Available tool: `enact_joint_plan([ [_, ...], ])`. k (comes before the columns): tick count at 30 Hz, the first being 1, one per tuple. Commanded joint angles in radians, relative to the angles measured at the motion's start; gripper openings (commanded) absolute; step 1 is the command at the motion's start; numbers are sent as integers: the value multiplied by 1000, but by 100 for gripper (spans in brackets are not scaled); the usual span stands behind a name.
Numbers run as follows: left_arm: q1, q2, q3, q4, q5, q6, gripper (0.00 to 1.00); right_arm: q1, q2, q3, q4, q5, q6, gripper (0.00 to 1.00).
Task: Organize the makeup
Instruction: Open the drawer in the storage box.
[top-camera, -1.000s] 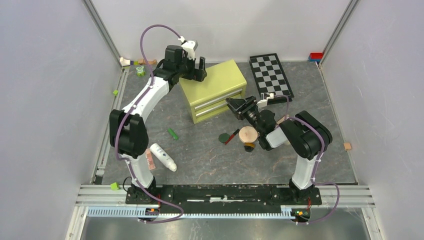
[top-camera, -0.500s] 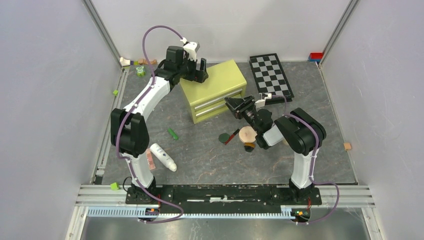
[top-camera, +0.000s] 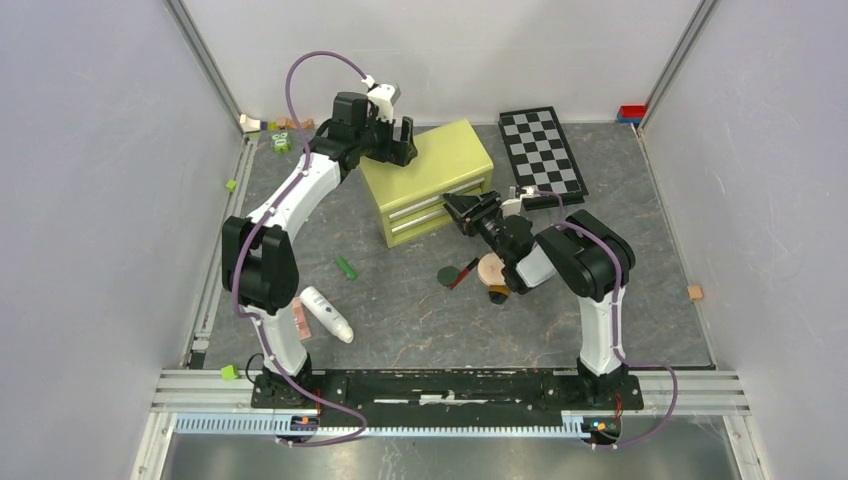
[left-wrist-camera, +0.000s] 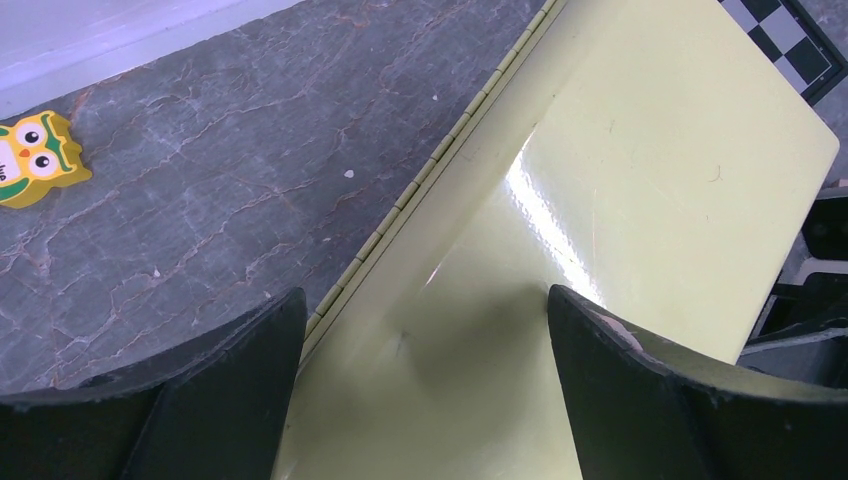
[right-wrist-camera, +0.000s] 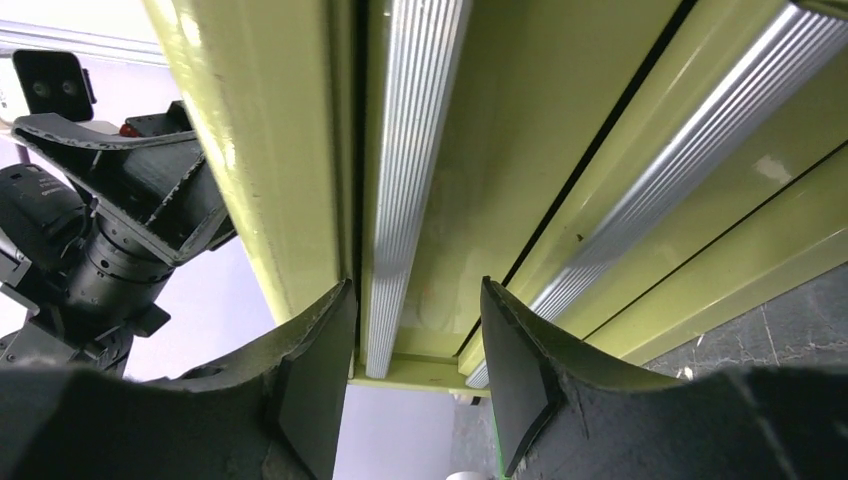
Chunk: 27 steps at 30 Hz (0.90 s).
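The makeup lies on the floor in front of a yellow-green drawer chest (top-camera: 430, 178): a white tube (top-camera: 326, 313), a pink-brown palette (top-camera: 301, 320), a dark green disc (top-camera: 448, 275), a red stick (top-camera: 465, 272), a round peach compact (top-camera: 491, 267) and a tan jar (top-camera: 497, 294). My left gripper (top-camera: 395, 140) (left-wrist-camera: 425, 295) hangs open over the chest's lid, near its hinged back edge. My right gripper (top-camera: 460, 212) (right-wrist-camera: 415, 285) is at the chest's front, open, its jaws straddling the top drawer's silver handle (right-wrist-camera: 405, 150) with a gap left on one side.
A checkerboard (top-camera: 545, 150) lies behind the chest to the right. A yellow owl piece (left-wrist-camera: 35, 155) and small blocks (top-camera: 275, 130) sit at the back left. A green stick (top-camera: 345, 267), green cubes (top-camera: 230, 372) and a tan block (top-camera: 694, 292) are scattered about.
My right gripper has moved left and forward to the chest's front, and its jaws have narrowed around the drawer handle. The left gripper has barely moved.
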Motion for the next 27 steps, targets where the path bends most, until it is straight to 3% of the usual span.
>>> enact_joint_plan([
  [1, -1, 32, 19, -58, -2, 77, 95, 9, 26, 55, 16, 25, 13, 55],
  [13, -28, 44, 26, -79, -9, 112, 95, 16, 57, 88, 64, 30, 38, 47],
  [22, -37, 67, 41, -93, -34, 119, 95, 17, 56, 29, 150, 98, 76, 20],
  [27, -36, 94, 74, -124, -35, 110, 95, 17, 35, -30, 173, 108, 76, 11],
])
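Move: The upper drawer handle lies almost between the right hand's open fingers, its middle about 1 cm ahead, 2 cm left and 1 cm above. From this hand, the lower handle is about 5 cm below, 1 cm left and level fore-and-aft; the wooden disc sits on the table some 15 cm back and 11 cm right, 13 cm down. From the left hand, the upper handle's middle lies some 10 cm back, 7 cm right and 7 cm lower. The upper drawer handle gets pinched between the right fingertips: that hand eases about 1 cm forward and left onto it, dips slightly, then rises roughly 1 cm as the fingers close from half open and the wrist rolls some 5 degrees. Meanwhile the left hand, fingers still wide open, shifts about 2 cm right over the box's top. ##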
